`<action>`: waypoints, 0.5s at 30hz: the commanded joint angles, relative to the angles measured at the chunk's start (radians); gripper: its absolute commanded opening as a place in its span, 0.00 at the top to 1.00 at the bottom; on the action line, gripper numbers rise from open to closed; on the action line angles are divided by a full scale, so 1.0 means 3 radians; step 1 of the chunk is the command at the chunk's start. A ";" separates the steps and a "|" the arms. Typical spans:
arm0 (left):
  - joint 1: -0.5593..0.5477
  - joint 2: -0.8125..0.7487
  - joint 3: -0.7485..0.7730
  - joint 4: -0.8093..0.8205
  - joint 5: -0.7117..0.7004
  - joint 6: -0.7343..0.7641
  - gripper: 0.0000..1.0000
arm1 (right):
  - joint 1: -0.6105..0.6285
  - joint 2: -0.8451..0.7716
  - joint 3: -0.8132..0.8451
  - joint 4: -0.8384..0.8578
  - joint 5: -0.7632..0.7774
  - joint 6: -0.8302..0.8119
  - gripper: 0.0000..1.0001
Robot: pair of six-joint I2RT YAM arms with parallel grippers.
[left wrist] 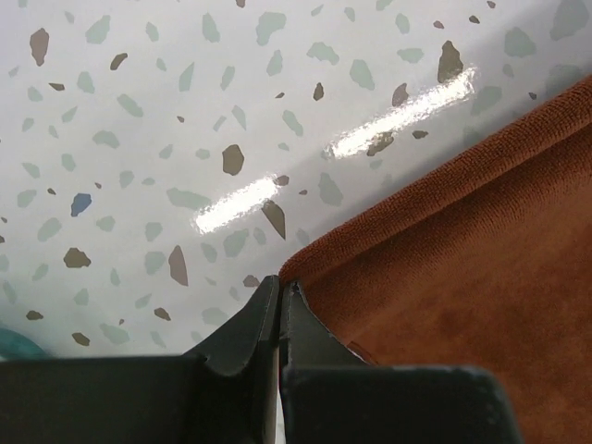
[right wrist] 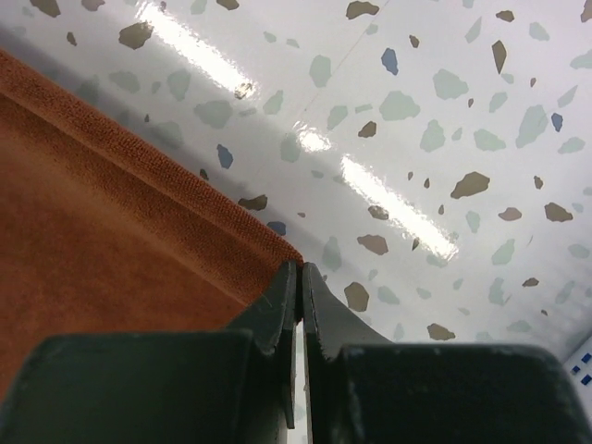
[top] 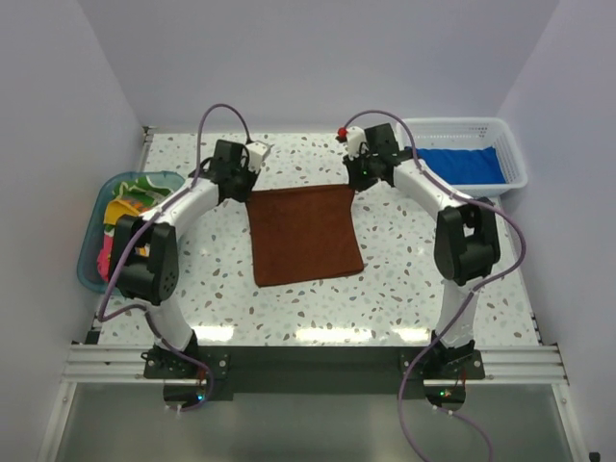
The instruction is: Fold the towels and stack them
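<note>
A rust brown towel is spread out in the middle of the table, its far edge lifted by both grippers. My left gripper sits at its far left corner, my right gripper at its far right corner. In the left wrist view the left gripper is shut with the corner of the towel pinched at its tips. The right wrist view shows the right gripper shut in the same way on the other corner of the towel. A royal blue towel lies in the white basket. More towels, yellow, green and pink, are heaped in the teal tub.
The white basket stands at the far right corner of the speckled table, just beyond my right arm. The teal tub sits at the left edge beside my left arm. Walls close in the table on three sides.
</note>
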 commanded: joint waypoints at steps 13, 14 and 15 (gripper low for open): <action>-0.0045 -0.0916 -0.0850 -0.0313 0.0089 -0.0818 1.00 | -0.0043 -0.0737 -0.0773 -0.0138 -0.0122 0.0685 1.00; -0.0050 -0.0942 -0.0881 -0.0359 0.0165 -0.0869 1.00 | -0.0043 -0.0763 -0.0809 -0.0174 -0.0122 0.0731 1.00; -0.0050 -0.0972 -0.0922 -0.0375 0.0222 -0.0955 1.00 | -0.0043 -0.0804 -0.0890 -0.0179 -0.0137 0.0737 1.00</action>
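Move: My left hand holds the brown towel's far left corner. The near left corner, where it is headed, lies about 24 cm back, 1 cm right and 8 below; the bin of towels is some 32 cm left and 8 back. My right hand holds the far right corner, with the near right corner about 21 cm back, 3 right and 9 below, and the white basket about 32 cm right and 10 ahead. Still pinching the brown towel's two far corners, I draw both hands back together towards its near edge, about 8 cm with my left and some 6.5 cm with my right. They stay nearly level, clear of the table, while both wrists tilt roughly 10 degrees to point the fingertips more steeply down. Both grippers stay shut. ##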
